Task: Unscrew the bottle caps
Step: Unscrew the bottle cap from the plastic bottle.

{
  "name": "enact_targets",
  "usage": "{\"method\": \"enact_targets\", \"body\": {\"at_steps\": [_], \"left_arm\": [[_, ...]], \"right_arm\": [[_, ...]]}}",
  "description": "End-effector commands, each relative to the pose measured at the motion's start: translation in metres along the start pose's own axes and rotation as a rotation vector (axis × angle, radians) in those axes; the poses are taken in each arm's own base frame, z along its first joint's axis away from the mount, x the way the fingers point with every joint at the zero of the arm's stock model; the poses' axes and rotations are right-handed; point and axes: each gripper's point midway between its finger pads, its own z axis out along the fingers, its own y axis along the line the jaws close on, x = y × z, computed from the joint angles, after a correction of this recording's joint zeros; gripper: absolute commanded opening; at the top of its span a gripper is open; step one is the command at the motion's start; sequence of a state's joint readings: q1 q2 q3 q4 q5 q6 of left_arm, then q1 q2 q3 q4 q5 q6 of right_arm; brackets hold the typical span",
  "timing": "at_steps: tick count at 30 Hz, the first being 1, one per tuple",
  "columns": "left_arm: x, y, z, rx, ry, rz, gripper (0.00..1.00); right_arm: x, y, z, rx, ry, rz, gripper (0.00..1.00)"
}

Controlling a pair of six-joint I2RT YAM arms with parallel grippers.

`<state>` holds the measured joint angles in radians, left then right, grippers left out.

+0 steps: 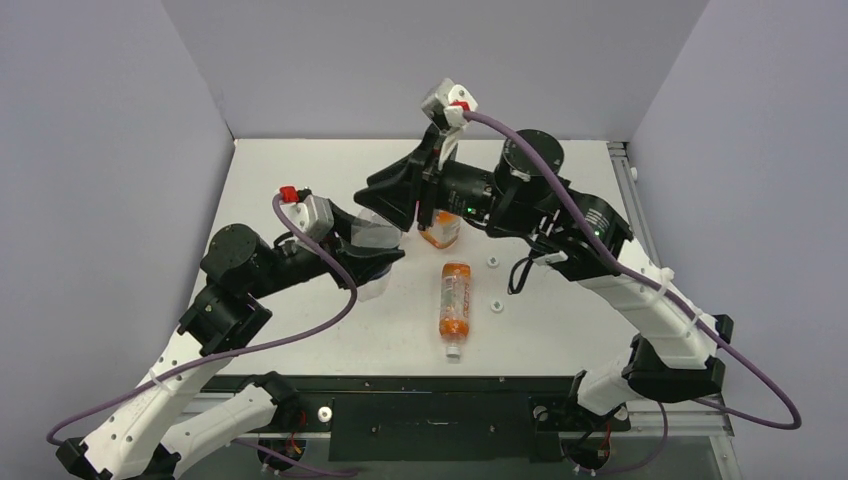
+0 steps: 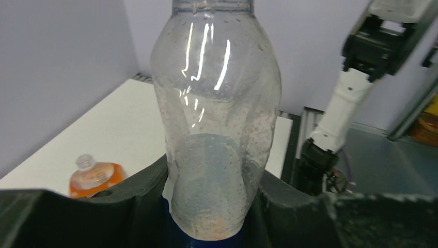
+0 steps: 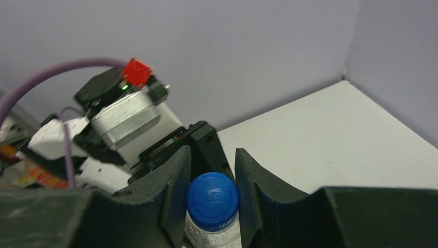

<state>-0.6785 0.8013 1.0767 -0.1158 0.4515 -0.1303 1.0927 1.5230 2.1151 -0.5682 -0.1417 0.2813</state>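
My left gripper (image 2: pixel 214 209) is shut on the lower body of a clear bottle (image 2: pixel 217 103), just above its blue label. The bottle is held up off the table (image 1: pixel 300 180), left of centre, where the clear bottle (image 1: pixel 375 238) shows between the two grippers. Its blue cap (image 3: pixel 212 200) sits pinched between the black fingers (image 3: pixel 175 191) of my right gripper (image 3: pixel 212 197), which is shut on it. From above, my right gripper (image 1: pixel 398 200) hides the cap, and my left gripper (image 1: pixel 372 262) sits just below it.
A wide orange bottle (image 1: pixel 440 232) with an open neck stands behind the grippers. A slim orange bottle (image 1: pixel 455 298) lies mid-table, its white cap (image 1: pixel 453 351) toward the near edge. Two loose white caps (image 1: pixel 493 262) (image 1: pixel 497 305) lie to its right.
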Motion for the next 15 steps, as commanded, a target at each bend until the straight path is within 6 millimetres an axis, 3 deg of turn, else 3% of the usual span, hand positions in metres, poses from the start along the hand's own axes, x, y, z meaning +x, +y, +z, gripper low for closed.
{"method": "enact_targets", "body": {"at_steps": [1, 5, 8, 9, 11, 12, 14, 15], "left_arm": [[-0.046, -0.073, -0.021, 0.358, -0.078, -0.056, 0.0], [-0.047, -0.098, -0.032, 0.502, -0.033, -0.099, 0.0], [-0.046, -0.097, -0.032, 0.5, -0.03, -0.097, 0.0], [-0.045, -0.096, -0.031, 0.496, -0.029, -0.097, 0.0], [-0.043, -0.093, -0.03, 0.481, -0.031, -0.087, 0.0], [-0.041, -0.091, -0.028, 0.469, -0.033, -0.076, 0.0], [-0.037, -0.083, -0.025, 0.429, -0.036, -0.051, 0.0], [-0.035, -0.079, -0.024, 0.409, -0.038, -0.041, 0.0]], "right_arm": [[-0.036, 0.087, -0.064, -0.513, -0.11, -0.122, 0.0], [-0.034, 0.108, -0.081, -0.654, -0.115, -0.121, 0.0], [-0.033, 0.101, -0.074, -0.604, -0.11, -0.12, 0.0], [-0.033, 0.096, -0.071, -0.577, -0.107, -0.122, 0.05], [-0.035, 0.076, -0.061, -0.446, -0.111, -0.12, 0.36], [-0.037, 0.06, -0.055, -0.343, -0.121, -0.114, 0.6], [-0.045, 0.031, -0.051, -0.155, -0.164, -0.1, 0.75], [-0.044, 0.023, -0.052, -0.099, -0.176, -0.097, 0.77]]}}
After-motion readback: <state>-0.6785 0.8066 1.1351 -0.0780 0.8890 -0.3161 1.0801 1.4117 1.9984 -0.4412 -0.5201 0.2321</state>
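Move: The blue cap is between the right fingertips, on the neck of the plastic bottle, whose middle is some 11 cm straight below that hand. The left hand grips the bottle near its middle, so the cap is about 11 cm directly above it. Far under the right hand, by about 50 cm, an orange bottle lies 7 cm ahead and 13 cm to the right; a clear bottle stands 22 cm straight ahead, its middle roughly 43 cm lower. The cap is twisted against its bottle: still pinching it, the right hand sweeps back about 8.5 cm, turning some 25 degrees counter-clockwise, while the left keeps its grip and carries the bottle back alongside, turning it as far clockwise. Both rise a little; at the end the right fingers open wide, let go of the cap and start easing forward again. ##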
